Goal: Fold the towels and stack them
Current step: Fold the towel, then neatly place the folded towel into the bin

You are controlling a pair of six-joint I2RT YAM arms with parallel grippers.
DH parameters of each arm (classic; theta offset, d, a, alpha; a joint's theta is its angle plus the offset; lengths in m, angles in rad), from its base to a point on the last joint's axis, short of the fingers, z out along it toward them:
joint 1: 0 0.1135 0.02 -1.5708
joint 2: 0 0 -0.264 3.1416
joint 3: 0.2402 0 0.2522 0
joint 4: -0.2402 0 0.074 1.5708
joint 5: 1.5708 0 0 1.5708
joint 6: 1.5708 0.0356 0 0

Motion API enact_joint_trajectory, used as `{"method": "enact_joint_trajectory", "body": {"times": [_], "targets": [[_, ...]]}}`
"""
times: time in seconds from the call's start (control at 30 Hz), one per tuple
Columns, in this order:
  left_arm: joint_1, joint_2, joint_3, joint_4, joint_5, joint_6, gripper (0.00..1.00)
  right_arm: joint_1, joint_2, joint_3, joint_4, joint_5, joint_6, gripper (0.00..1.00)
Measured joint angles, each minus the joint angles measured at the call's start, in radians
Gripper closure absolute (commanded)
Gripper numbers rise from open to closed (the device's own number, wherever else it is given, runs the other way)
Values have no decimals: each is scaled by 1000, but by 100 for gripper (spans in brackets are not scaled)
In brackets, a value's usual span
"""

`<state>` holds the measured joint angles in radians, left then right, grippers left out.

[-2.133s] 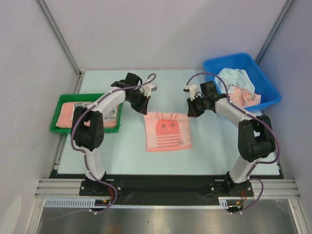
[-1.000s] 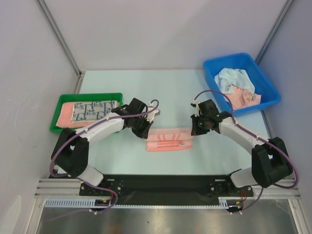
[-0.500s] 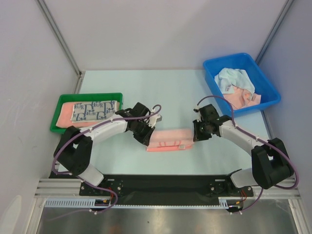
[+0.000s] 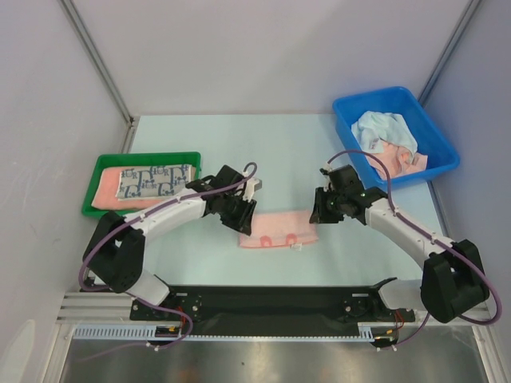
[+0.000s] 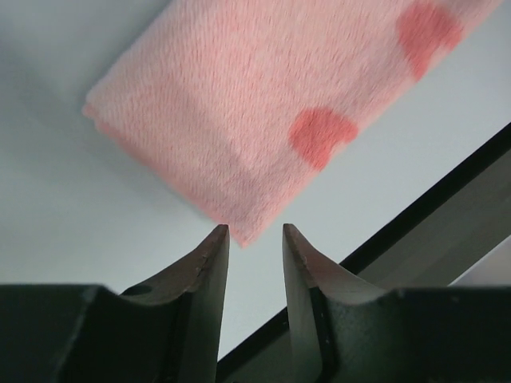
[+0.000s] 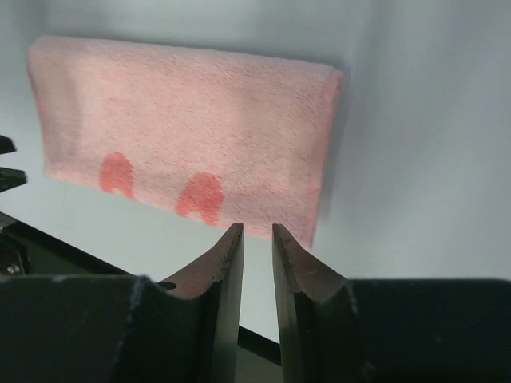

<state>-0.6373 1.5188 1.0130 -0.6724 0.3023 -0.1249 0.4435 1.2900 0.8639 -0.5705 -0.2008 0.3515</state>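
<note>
A salmon-pink towel (image 4: pixel 278 229) with darker pink marks lies folded into a narrow strip on the table between my two arms. My left gripper (image 4: pixel 242 219) hangs at its left end, open, with nothing between the fingers. In the left wrist view the towel's corner (image 5: pixel 263 104) sits just past the open gripper (image 5: pixel 255 231). My right gripper (image 4: pixel 319 209) is at the towel's right end, its jaws a little apart and empty. In the right wrist view the towel (image 6: pixel 184 136) lies flat ahead of the gripper (image 6: pixel 257 229).
The green tray (image 4: pixel 94 212) at the left holds a folded pink towel (image 4: pixel 104 191) and a navy-and-white patterned towel (image 4: pixel 156 180). The blue bin (image 4: pixel 437 128) at the back right holds a crumpled white towel (image 4: pixel 383 129) and a pink one (image 4: pixel 397 161). The table's black front edge (image 5: pixel 447 207) runs close below the strip.
Both grippers brought the towel's far edge toward the near edge, folding it in half. They have since opened and let go at its ends.
</note>
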Motion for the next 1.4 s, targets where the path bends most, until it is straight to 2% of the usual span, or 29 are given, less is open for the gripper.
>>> {"method": "enact_joint_trajectory", "body": {"times": [0.2,0.37,0.63,0.77,0.9,1.17,1.4], "targets": [[0,6,-90,183,6,-130,62,32,30,-59,139,-16,76,76],[1,75,-159,229,-39,-182,61,35,65,-171,187,-7,104,76],[-2,74,-116,183,-92,-215,56,34,71,-147,159,14,108,75],[-2,51,-50,134,-159,-216,48,39,29,-117,148,8,115,75],[-2,-2,-40,135,-186,-217,41,52,8,-132,217,-55,143,76],[53,-7,-192,261,-122,-262,39,76,74,-289,406,-179,180,76],[109,3,-245,347,-58,-295,37,79,65,-316,420,-185,179,76]]}}
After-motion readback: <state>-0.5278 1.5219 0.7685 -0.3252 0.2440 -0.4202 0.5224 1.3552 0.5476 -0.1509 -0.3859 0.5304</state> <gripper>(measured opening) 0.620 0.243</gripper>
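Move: The folded pink towel's middle lies about 10 cm right of the left hand, 3 cm farther out and 6 cm below it. From the right hand it is about 12 cm left, level in reach and 8 cm below. The green box with the stacked towels is some 31 cm left of the left hand and 17 cm farther out; the blue box is about 26 cm right of the right hand and 27 cm farther out. Both hands pat at the towel's ends twice, dipping about 5 cm; left fingers open further, right shifts back-left. ##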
